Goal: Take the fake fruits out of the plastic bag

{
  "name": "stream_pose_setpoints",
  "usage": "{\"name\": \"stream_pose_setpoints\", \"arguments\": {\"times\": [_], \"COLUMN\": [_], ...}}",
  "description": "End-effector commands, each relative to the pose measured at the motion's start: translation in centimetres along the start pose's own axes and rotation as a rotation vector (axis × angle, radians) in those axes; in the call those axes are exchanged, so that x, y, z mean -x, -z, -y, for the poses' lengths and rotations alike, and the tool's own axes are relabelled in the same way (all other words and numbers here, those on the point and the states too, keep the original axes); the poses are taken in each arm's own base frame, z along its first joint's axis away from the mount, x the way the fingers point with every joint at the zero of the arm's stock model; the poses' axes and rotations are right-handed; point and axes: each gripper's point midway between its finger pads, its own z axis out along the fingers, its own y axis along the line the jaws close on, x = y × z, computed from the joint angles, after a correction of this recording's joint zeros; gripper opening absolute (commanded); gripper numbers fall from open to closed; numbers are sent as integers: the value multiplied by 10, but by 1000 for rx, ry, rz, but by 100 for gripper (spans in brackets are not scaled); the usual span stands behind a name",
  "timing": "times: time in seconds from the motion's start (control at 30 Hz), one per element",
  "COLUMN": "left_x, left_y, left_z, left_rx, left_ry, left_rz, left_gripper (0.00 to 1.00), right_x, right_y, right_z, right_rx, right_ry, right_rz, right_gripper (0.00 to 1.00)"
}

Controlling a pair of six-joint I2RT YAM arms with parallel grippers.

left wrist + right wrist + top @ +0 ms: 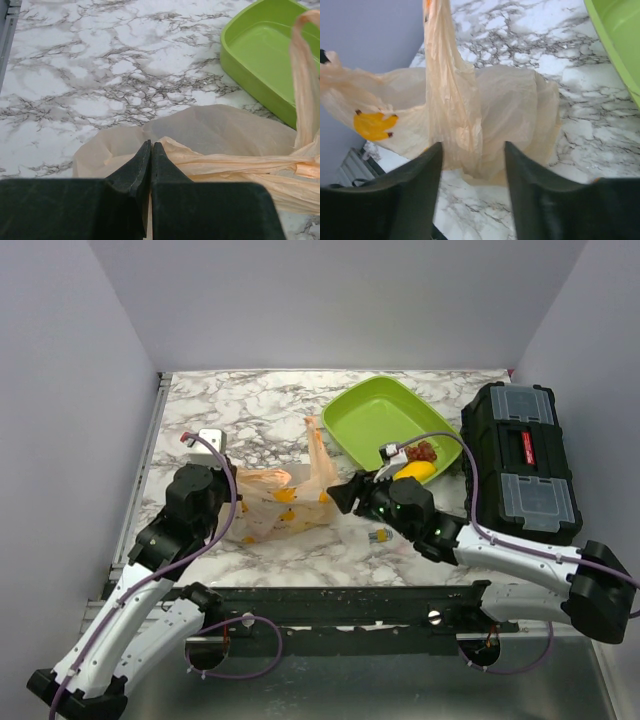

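Observation:
The peach plastic bag [283, 502] lies crumpled on the marble, one handle [440, 65] standing up. My left gripper [151, 144] is at the bag's left end, shut with a fold of bag film [215, 130] pinched between its fingers. At the bag's right edge [510, 110] my right gripper [472, 145] is open, nothing between its fingers. From above, the left gripper [240, 508] and right gripper [340, 498] flank the bag. A yellow fake fruit [416, 471] and a dark red one [426, 451] lie in the green tray's near corner. No fruit shows inside the bag.
The lime-green tray [375, 415] sits behind and to the right of the bag; its rim [235, 70] shows in the left wrist view. A black toolbox [520, 460] stands at far right. A small yellow-and-blue object [380, 536] lies near the right arm.

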Motion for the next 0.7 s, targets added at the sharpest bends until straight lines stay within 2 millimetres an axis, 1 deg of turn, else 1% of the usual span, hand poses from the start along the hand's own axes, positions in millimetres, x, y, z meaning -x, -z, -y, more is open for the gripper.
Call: {"name": "stream_pose_setpoints", "arguments": {"times": [0.0,0.03,0.07,0.13,0.17,0.2,0.23,0.27,0.3,0.37,0.47,0.6,0.67], "left_x": [6,6,7,7,7,7,6,6,5,5,2,2,1], "left_y": [-1,0,0,0,1,1,1,1,2,2,2,1,0], "left_z": [16,16,18,20,20,21,21,22,22,25,26,28,29], "left_rx": [-91,-95,-103,-115,-119,-121,-124,-129,-134,-148,-157,-164,-166], "left_ry": [-4,-4,-5,-7,-7,-7,-8,-8,-8,-8,-10,-12,-13], "left_rz": [25,25,26,25,26,26,24,23,21,20,13,4,0], "left_gripper": [0,0,0,0,0,0,0,0,0,0,0,0,0], "right_x": [30,35,41,49,47,52,51,53,51,59,72,80,83], "right_y": [3,3,-1,-11,-17,-22,-28,-33,-39,-48,-56,-61,-60], "right_z": [-15,-21,-23,-16,-10,-10,-10,-13,-13,-18,-36,-56,-67], "right_rx": [7,22,16,-41,-70,-76,-77,-68,-75,-71,1,93,146], "right_ry": [14,10,-2,-33,-33,-30,-10,14,38,60,100,154,156], "right_rz": [32,24,3,-54,-92,-110,-132,-141,-157,-151,-136,-139,-133], "right_gripper": [70,78,81,81,84,89,95,97,99,100,100,100,100]}}
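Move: Ahead of the right hand, about 6 cm out, 3 cm left and slightly above, the bag's free handle stands up; the bag's body hangs some 10 cm left, 3 cm ahead and 10 cm lower. The green tray's middle is about 22 cm ahead and 12 cm right, down on the table, with the yellow fruit roughly 14 cm ahead and 17 cm right. From the left hand, shut on the other handle, the free handle lies some 17 cm right and 8 cm ahead. Rising as it opens from half to fully wide, the right gripper climbs and reaches forward about 6 cm each way, overshooting slightly in height, then swings nearly 5 cm left to bring its spread fingers up to the bag's free handle; whether they touch it can't be seen. The left hand keeps its pinch on the other handle and eases about 2 cm right, turning slightly clockwise. ##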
